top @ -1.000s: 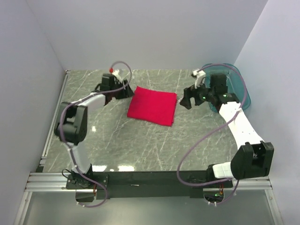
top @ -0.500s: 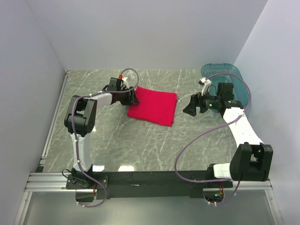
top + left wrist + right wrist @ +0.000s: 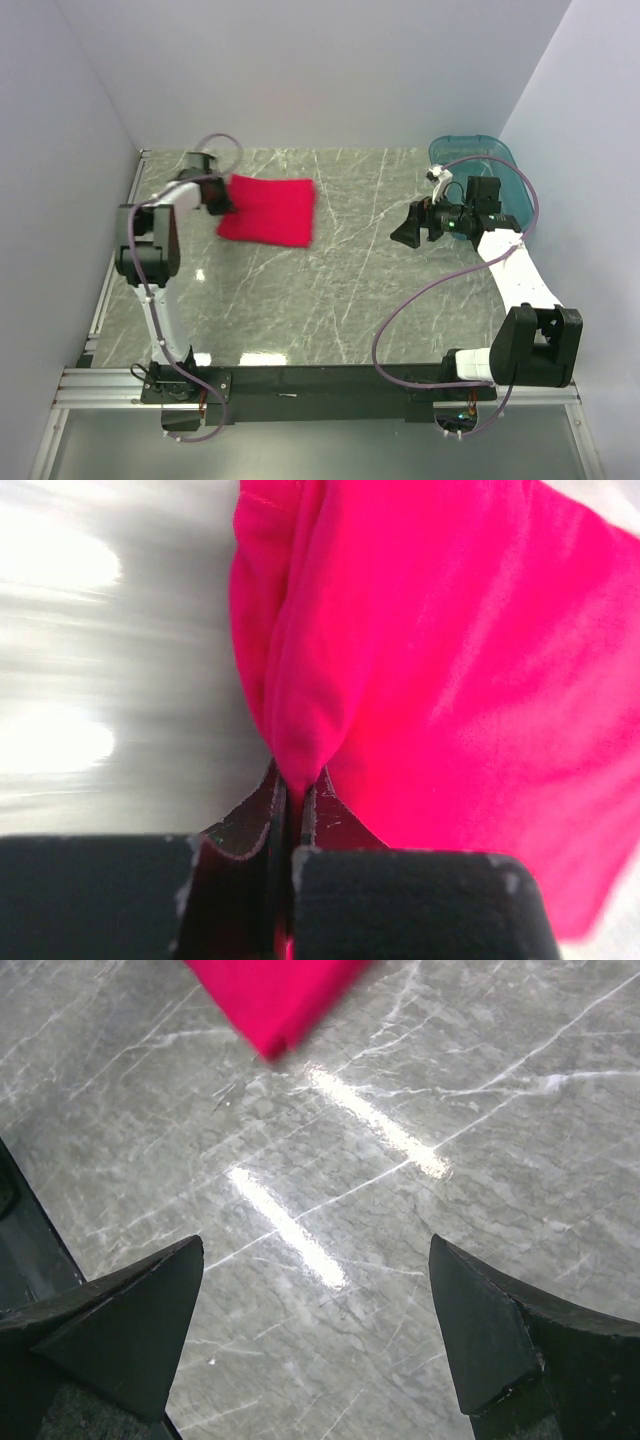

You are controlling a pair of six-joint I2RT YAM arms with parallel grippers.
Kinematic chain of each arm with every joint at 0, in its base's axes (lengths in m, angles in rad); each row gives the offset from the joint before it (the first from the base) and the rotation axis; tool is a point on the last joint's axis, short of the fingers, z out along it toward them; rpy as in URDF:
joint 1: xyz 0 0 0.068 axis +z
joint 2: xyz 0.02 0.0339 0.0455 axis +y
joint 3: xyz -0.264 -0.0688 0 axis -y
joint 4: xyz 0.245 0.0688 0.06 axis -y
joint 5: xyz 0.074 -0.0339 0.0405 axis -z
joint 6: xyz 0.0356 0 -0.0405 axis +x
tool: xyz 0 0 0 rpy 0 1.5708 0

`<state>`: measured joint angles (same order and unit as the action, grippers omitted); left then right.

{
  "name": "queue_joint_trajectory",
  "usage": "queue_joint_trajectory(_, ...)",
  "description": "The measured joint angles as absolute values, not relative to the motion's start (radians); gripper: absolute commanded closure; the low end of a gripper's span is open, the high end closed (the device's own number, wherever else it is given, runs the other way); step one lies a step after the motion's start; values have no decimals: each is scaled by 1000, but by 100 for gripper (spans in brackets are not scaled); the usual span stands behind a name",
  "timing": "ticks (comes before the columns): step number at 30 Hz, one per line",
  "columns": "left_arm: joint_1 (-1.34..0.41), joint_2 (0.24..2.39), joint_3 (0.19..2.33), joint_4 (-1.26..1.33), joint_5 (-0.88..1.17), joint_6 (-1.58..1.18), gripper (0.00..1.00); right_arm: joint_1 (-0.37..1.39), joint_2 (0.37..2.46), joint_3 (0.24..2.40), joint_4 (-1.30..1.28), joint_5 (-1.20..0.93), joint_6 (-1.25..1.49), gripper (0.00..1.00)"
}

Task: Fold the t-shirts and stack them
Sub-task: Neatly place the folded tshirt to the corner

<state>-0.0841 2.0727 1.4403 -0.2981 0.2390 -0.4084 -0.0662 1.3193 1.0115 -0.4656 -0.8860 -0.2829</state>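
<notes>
A folded bright red t-shirt lies on the marble table at the back left, blurred with motion. My left gripper is shut on its left edge. In the left wrist view a pinch of the red t-shirt runs down between the closed black fingers. My right gripper hovers open over bare marble at the right, well apart from the shirt. In the right wrist view its gripper stands wide open with only one corner of the t-shirt at the top edge.
A teal see-through tub stands at the back right corner, behind the right arm. White walls close the table at the back and both sides. A black rail with the arm bases runs along the near edge.
The left gripper closed on the shirt's left edge and has dragged the folded shirt to the left, toward the back left corner. The right arm has stayed put since half a second ago.
</notes>
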Motion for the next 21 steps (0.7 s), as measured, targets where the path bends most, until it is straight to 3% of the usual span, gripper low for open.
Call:
queue_joint_trajectory(5, 123, 2080, 1532, -388, -8, -356, 100, -67, 1319, 1011, -475, -907, -290, 1)
queue_joint_trajectory(7, 182, 2106, 1586, -418, -85, -339, 88, -69, 1319, 1011, -479, -912, -292, 1)
queue_joint_trajectory(8, 204, 2125, 1620, -433, -116, -329, 77, -72, 1319, 1011, -481, -916, -293, 1)
queue_joint_trajectory(9, 224, 2151, 1656, -443, -149, -321, 58, -73, 1319, 1011, -482, -919, -294, 1)
queue_joint_trajectory(10, 242, 2180, 1697, -461, -178, -305, 53, -76, 1319, 1011, -484, -922, -294, 1)
queue_joint_trajectory(13, 263, 2269, 1831, -511, -241, -270, 44, -78, 1319, 1011, -487, -930, -296, 1)
queue_joint_trajectory(15, 258, 2287, 1872, -529, -274, -260, 31, -78, 1319, 1011, -490, -933, -297, 1)
queue_joint_trajectory(21, 225, 2194, 1834, -514, -442, -304, 17, -78, 1319, 1011, -491, -933, -297, 1)
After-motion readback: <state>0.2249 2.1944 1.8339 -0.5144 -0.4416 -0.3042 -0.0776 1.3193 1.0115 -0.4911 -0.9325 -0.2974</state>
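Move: The left gripper is already shut on the left edge of the folded t-shirt, down at table level; the t-shirt's middle lies about 14 cm to its right and level with it. The table's far-left corner, where the t-shirt is being taken, is some 26 cm to this hand's left and about 14 cm ahead. From the idle right hand that corner is roughly 88 cm left, 30 cm ahead and 16 cm below. Sweep the left gripper fast to the left, about 28 cm and only slightly forward, dragging the t-shirt low by its pinched left edge towards the table's far-left corner. Turn the hand some 35 degrees counter-clockwise and roll its left side up as it goes. Open the fingers wide near the end of the sweep to let go of the edge, then rise about 5 cm. ##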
